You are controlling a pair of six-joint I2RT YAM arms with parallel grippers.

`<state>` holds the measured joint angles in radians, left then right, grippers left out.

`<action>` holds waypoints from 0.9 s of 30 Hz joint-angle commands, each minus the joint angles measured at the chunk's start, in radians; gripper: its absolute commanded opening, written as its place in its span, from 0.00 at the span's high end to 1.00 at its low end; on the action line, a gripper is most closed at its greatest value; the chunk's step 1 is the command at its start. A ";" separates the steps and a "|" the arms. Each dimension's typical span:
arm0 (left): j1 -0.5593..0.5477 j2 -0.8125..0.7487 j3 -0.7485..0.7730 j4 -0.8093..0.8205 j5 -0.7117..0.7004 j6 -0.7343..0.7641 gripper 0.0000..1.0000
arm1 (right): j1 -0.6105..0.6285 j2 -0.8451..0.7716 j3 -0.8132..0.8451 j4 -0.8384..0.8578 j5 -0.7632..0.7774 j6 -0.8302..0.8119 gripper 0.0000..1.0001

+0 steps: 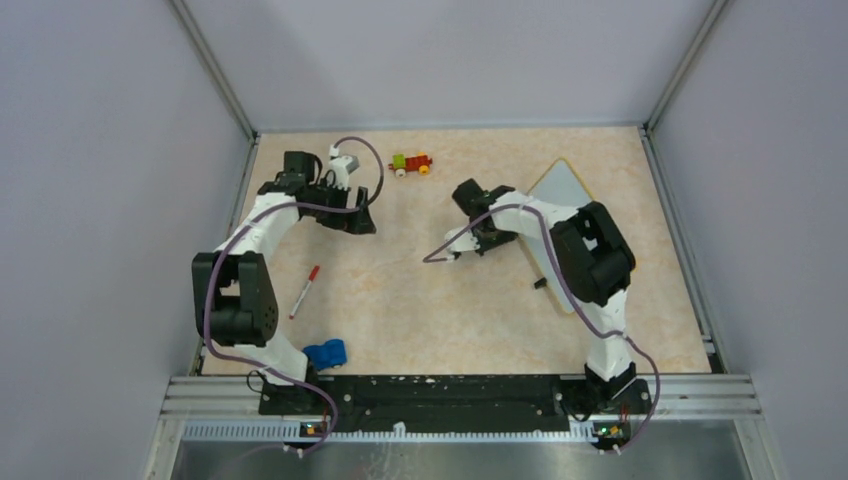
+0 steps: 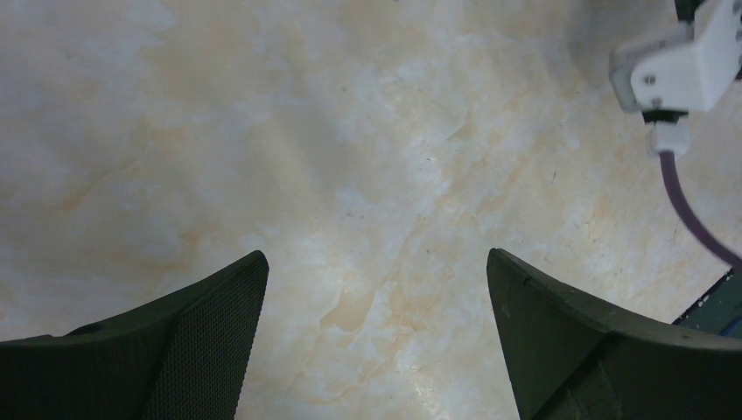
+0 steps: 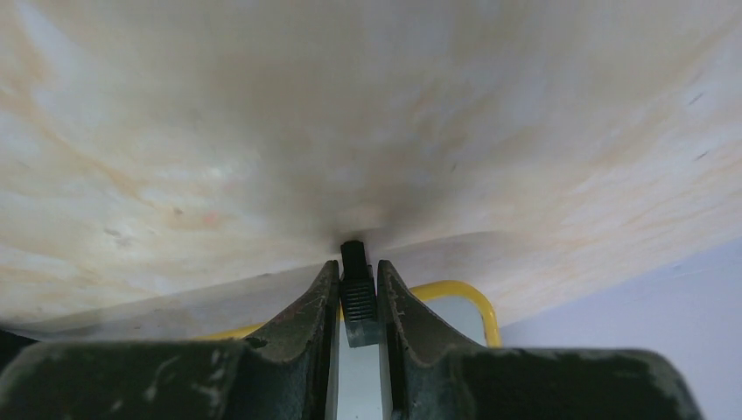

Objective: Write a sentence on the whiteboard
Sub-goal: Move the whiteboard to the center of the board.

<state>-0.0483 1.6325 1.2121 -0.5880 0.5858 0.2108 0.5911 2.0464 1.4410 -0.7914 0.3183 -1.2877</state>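
The whiteboard (image 1: 562,182), white with a yellowish rim, lies at the right of the table, and my right arm covers most of it. One black foot (image 1: 540,283) sticks out from its left edge. My right gripper (image 1: 503,236) is at that left edge. In the right wrist view it (image 3: 358,273) is shut on a small black ribbed foot (image 3: 354,261), with the board's rim (image 3: 477,297) just behind. The sentence is hidden; no writing shows on the visible board. My left gripper (image 1: 352,216) (image 2: 376,262) is open over bare table at the back left.
A red-capped marker (image 1: 305,291) lies on the table by the left arm. A blue object (image 1: 325,353) sits near the left base. A small red, yellow and green toy (image 1: 411,164) stands at the back. Walls close in on three sides.
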 commanded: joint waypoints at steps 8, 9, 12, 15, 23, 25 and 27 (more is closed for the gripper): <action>0.129 -0.027 0.029 0.036 0.026 -0.056 0.01 | 0.278 0.025 0.026 0.132 -0.055 -0.186 1.00; 0.129 -0.029 0.027 0.037 0.026 -0.055 0.01 | 0.290 0.022 0.023 0.135 -0.057 -0.195 1.00; 0.131 -0.031 0.027 0.039 0.026 -0.055 0.01 | 0.323 0.014 0.017 0.121 -0.056 -0.211 1.00; 0.131 -0.030 0.032 0.038 0.026 -0.059 0.01 | 0.363 -0.008 -0.016 0.113 -0.048 -0.226 1.00; 0.130 -0.025 0.042 0.028 0.010 -0.058 0.01 | 0.403 -0.061 -0.106 0.202 0.052 -0.148 0.55; 0.131 -0.024 0.044 0.028 0.004 -0.059 0.01 | 0.409 -0.085 -0.104 0.198 0.050 -0.102 0.47; 0.131 -0.021 0.047 0.028 0.001 -0.060 0.01 | 0.411 -0.111 -0.100 0.200 0.049 -0.056 0.35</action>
<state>0.0818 1.6325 1.2171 -0.5774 0.5858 0.1551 0.9874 2.0224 1.3472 -0.6140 0.3916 -1.4448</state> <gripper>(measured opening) 0.987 0.569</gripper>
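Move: The right hand already grips the whiteboard by the black tab on its left edge; the board's middle is about 14 cm to the hand's right, level with it fore and aft and 2 cm lower. The table's middle, where the board is going, lies some 15 cm left and 3 cm back. The board's other black tab is about 7 cm right and 11 cm back. From the left hand, the board's middle is roughly 48 cm right and 11 cm below. Keeping its pinch on the black tab, the right hand draws the whiteboard left about 14 cm and back some 7 cm towards the table's middle, low over the table, turning counter-clockwise about 30 degrees. As it slows, its fingers open to about half and let go of the tab. The empty left hand, fingers wide, clears away about 5 cm to the left. ##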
